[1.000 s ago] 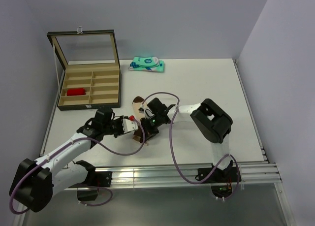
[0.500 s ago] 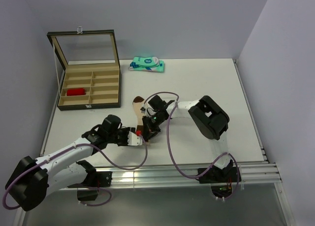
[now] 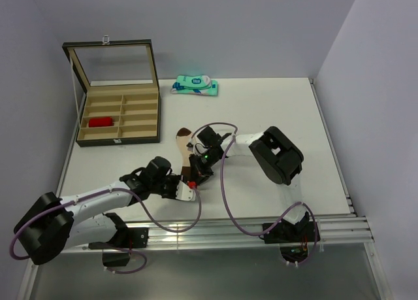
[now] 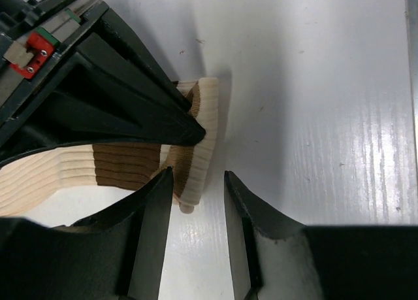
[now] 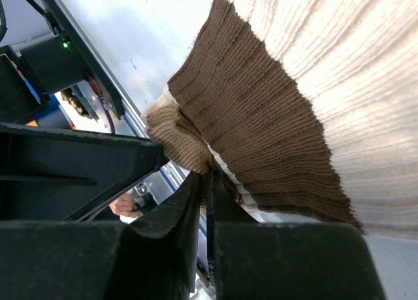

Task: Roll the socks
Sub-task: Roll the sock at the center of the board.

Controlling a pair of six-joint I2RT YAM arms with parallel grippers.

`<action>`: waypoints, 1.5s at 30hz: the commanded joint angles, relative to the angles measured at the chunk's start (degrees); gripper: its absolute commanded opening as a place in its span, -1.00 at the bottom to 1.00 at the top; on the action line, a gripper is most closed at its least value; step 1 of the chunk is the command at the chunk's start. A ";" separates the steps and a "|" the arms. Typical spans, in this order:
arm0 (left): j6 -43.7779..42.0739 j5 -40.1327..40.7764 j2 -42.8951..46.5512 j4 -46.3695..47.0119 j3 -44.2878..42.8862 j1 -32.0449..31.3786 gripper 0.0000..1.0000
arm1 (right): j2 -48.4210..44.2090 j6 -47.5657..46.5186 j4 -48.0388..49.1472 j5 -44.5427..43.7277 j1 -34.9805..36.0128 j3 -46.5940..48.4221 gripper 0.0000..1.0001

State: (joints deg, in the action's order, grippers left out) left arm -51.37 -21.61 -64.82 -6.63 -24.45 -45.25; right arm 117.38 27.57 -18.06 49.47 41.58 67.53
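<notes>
The beige sock [image 3: 181,144] lies lengthwise on the white table, brown toe at the far end. My right gripper [image 3: 196,174] is shut on its near cuff end, pinching the brown band [image 5: 261,110] between its fingertips [image 5: 196,189]. In the left wrist view the cream cuff [image 4: 204,127] curls up under the right gripper [image 4: 191,133]. My left gripper [image 4: 196,182] stands open on the table just in front of that cuff, whose tip hangs beside its left finger [image 4: 155,208]. The red sock [image 3: 100,122] lies in a compartment of the box.
An open divided box [image 3: 117,140] with a raised glass lid stands at the back left. A teal-and-white packet [image 3: 194,85] lies at the far edge. The metal rails [image 3: 248,225] of the near table edge run in front of both grippers.
My left gripper has moved right and toward the near edge, up to the sock's cuff end, and its jaws have opened wider. The right gripper has barely moved, still holding the sock.
</notes>
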 commanded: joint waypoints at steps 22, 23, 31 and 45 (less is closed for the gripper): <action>-0.39 0.69 -10.59 -0.30 -5.08 -0.45 -0.99 | -1.79 1.77 3.38 -3.76 -0.98 -4.06 -0.75; -1.00 -0.10 -10.59 -3.18 -5.43 -0.45 -0.99 | -2.68 2.22 4.08 -4.47 -0.89 -4.59 -0.57; -3.38 -8.10 -13.14 -21.92 -14.39 1.66 -0.99 | -17.08 8.10 12.87 -18.68 -0.98 -14.33 -0.04; -9.87 -20.49 -27.72 -41.25 -25.20 10.62 -0.99 | -43.28 12.77 23.24 -41.03 -0.36 -32.80 -0.04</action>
State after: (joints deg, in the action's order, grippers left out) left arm -56.99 -37.41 -88.82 -38.44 -46.98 -37.15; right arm 79.22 39.77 -0.91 15.84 40.73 37.30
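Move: The left edge of the sock's folded cuff lies about 2 cm ahead of my left hand, 1 cm to its right and 2 cm below. The sock's dark brown band is some 5 cm ahead and 2 cm right, its brown toe about 19 cm straight ahead. My right hand already pinches the cuff between its fingertips, with that left edge some 3 cm to its left and about 1 cm ahead. I ease my open left hand down and forward about 2 cm, then close it to pinch the cuff's left edge beside my right fingertips. Only then does my right hand open, let go and draw off rightward some 7 cm, rising and going a little forward as it turns clockwise. Keeping its pinch, my left hand drags the cuff back about 4 cm, swinging its fingertips some 30 degrees towards my base. ##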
